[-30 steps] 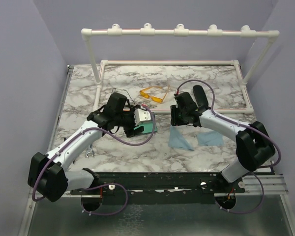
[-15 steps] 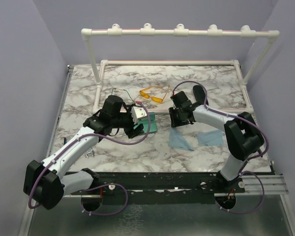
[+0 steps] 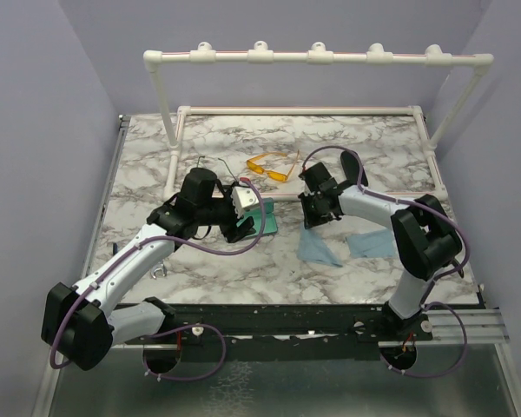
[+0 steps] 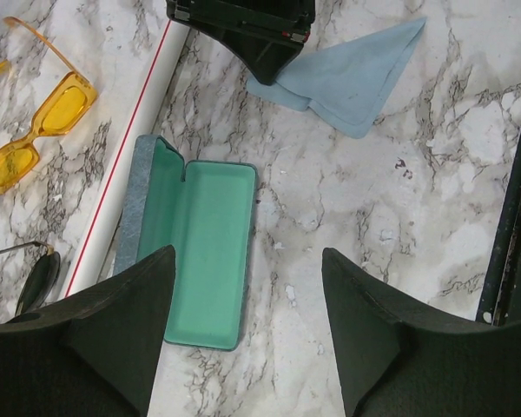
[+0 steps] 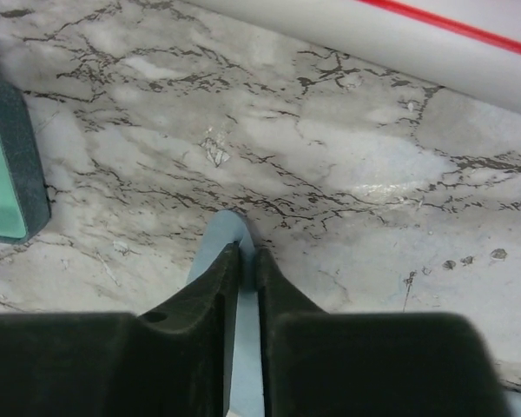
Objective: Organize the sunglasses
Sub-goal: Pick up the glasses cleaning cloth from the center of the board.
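The yellow-orange sunglasses (image 3: 269, 168) lie on the marble table beyond a white pipe, and show at the left of the left wrist view (image 4: 35, 130). The dark wire sunglasses (image 3: 223, 170) lie left of them; one dark lens (image 4: 36, 280) shows beside my left finger. The grey-blue case (image 3: 265, 217) lies open, green inside (image 4: 200, 252). My left gripper (image 3: 246, 224) hovers over the case, open and empty (image 4: 247, 256). My right gripper (image 3: 315, 217) is shut on the corner of a light blue cloth (image 5: 230, 230), right of the case.
The held cloth (image 3: 319, 246) trails on the table; a second blue cloth (image 3: 371, 244) lies to its right. A black oval case (image 3: 352, 165) sits behind the right arm. A white pipe frame (image 3: 243, 198) crosses the table, with a tall pipe rail (image 3: 317, 57) behind.
My left gripper has turned slightly over the open case. My right arm's elbow has folded in while its gripper has come down and closed on the cloth.
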You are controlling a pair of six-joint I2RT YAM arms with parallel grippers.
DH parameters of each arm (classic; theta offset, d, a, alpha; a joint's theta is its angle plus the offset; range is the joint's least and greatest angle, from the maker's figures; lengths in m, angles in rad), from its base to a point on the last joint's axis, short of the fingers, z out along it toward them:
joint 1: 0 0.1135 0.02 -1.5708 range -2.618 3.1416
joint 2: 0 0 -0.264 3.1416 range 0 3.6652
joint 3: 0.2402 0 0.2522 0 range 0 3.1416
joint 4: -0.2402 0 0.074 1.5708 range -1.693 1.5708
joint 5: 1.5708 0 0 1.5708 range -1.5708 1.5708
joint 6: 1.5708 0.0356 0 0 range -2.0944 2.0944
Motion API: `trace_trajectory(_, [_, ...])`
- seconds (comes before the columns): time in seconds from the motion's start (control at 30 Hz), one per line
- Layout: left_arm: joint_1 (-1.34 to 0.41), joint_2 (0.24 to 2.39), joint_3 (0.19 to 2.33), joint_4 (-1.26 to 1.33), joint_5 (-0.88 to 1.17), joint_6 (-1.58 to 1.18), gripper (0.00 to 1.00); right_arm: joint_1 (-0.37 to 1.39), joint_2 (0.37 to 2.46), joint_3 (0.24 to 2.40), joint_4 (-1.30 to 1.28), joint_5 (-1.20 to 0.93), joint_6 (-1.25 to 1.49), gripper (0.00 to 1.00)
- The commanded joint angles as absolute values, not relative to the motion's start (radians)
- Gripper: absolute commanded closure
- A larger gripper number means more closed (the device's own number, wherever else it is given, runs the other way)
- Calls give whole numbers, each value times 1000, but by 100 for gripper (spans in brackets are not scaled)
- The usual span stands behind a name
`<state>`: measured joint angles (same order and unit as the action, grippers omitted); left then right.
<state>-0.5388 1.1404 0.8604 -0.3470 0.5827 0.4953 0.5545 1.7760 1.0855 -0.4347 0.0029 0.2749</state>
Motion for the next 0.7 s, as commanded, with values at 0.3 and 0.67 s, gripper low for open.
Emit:
trace_trajectory(0.3, [-542,1106,831,-306,615,381,31,554,1591,1089,-430,-221,112,99])
trace_trajectory(0.67, [-572,1020,679,57,598,139,31,572,1230,1008,-276,-702,-22,99])
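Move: The right fingers are at the far left corner of the pale blue cleaning cloth, almost shut; its middle lies about 5 cm back, 3 cm right and 1 cm below. From that hand the open green case is some 13 cm left and 1 cm ahead, the second blue cloth about 16 cm right and 4 cm back, and the yellow glasses 14 cm ahead and 8 cm left. From the left hand the cleaning cloth's middle is roughly 17 cm right, 1 cm ahead and 17 cm below. The right fingers close the rest of the way on the cloth's far corner while creeping about a centimetre left close to the table, then pull it up fast by some 18 cm, drifting left, the side where the green case lies, and slightly back. As the hand climbs, the wrist swings roughly 40 degrees, so that the fingers turn from pointing down to pointing well left, keeping their pinch; the left hand, still open, eases back just over a centimetre with a slight roll. ##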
